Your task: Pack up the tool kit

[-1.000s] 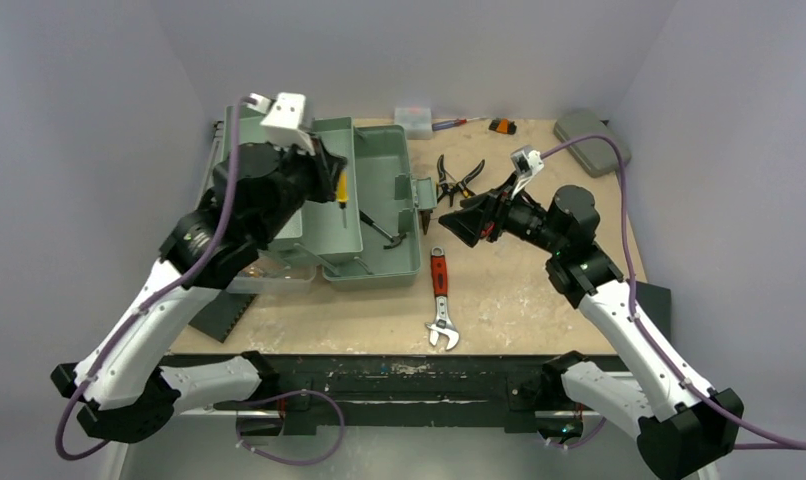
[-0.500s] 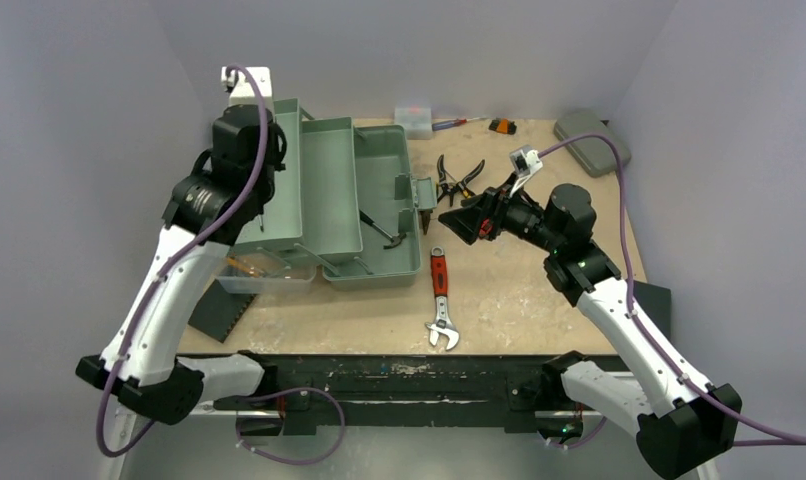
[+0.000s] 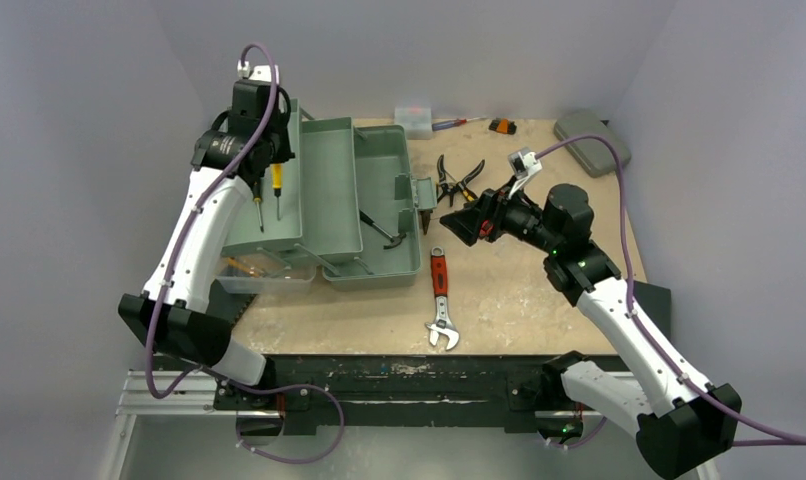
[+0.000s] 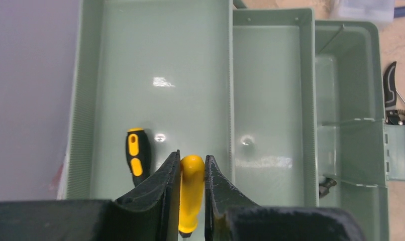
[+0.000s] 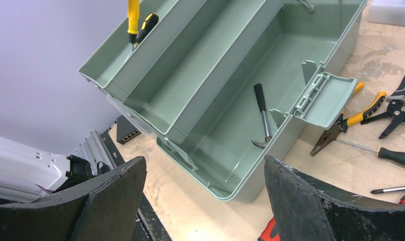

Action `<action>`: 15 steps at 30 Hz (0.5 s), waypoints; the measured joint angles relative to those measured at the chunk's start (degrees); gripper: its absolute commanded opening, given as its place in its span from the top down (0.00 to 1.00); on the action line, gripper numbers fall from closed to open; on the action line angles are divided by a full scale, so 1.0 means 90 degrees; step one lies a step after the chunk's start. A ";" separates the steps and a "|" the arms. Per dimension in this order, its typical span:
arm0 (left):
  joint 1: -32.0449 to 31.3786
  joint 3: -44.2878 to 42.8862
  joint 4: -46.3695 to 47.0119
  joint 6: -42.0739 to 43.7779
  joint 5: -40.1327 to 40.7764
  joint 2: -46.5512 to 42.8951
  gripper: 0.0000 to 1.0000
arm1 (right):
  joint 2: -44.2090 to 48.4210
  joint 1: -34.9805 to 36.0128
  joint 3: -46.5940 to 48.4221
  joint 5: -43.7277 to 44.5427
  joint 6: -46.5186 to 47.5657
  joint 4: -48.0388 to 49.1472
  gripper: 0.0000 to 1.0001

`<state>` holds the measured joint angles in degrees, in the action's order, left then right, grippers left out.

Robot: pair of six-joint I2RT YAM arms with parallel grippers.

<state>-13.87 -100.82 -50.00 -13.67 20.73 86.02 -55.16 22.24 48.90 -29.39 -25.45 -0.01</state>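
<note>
The tool kit's grey-green box (image 3: 379, 272) stands open on the left of the table, its trays folded out. My left gripper (image 3: 273, 165) hangs over the far-left tray (image 4: 120, 60), shut on the yellow screwdriver (image 4: 192, 196), whose shaft points down into the tray. A black-and-yellow screwdriver (image 4: 138, 158) lies in that tray beside the jaws. A hammer (image 5: 262, 115) lies in the box bottom. My right gripper (image 3: 449, 225) is open and empty, just right of the box (image 5: 250, 188), above the red adjustable wrench (image 3: 440, 300).
Yellow-handled pliers (image 5: 351, 118), black cutters (image 5: 399, 108) and a screwdriver (image 5: 391, 155) lie on the table right of the box. At the back sit a small clear box (image 3: 414, 120) and a flat grey case (image 3: 591, 140). The translucent lid (image 3: 264, 278) lies at the box's front left.
My left arm has swung from over the middle tray back and left to the far-left tray, carrying the yellow screwdriver. The right arm has barely moved.
</note>
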 measured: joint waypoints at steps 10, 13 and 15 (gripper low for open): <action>0.0029 0.0000 -0.0216 -0.0355 -0.0673 0.0027 0.21 | -0.0151 0.0000 0.0005 0.0104 0.0068 -0.0010 0.15; 0.0027 0.0019 -0.0202 -0.0481 -0.1061 -0.0223 0.12 | -0.0194 0.0000 0.0032 0.0318 0.0083 -0.0158 0.14; 0.0027 0.0172 -0.0027 -0.0663 -0.1481 -0.0525 0.05 | -0.0260 0.0000 0.0114 0.0546 0.0092 -0.0352 0.14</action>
<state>-13.63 -99.26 -50.24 -19.64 7.40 81.30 -57.49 22.24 49.93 -24.47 -24.62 -3.18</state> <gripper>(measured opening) 0.868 0.854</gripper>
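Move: The yellow screwdriver is still held by its handle in the left hand, tip slanting down and back into the upper tray, whose middle lies about 4 cm left, 2 cm back and 6 cm below. The black screwdriver in that tray is some 6 cm back and 5 cm left, 6 cm down; the middle tray's centre is roughly 10 cm right, 3 cm back and 10 cm below. From the right hand, the upper tray is about 11 cm ahead, 43 cm left and 3 cm lower. The yellow screwdriver is lowered by the left hand another 1.5 cm and let go into the upper tray as the fingers spread wide. The empty hand then draws away right, up and back, about 5 cm in all, rolling some 15 degrees right side up. The right hand, still open, eases forward and down a couple of centimetres. ##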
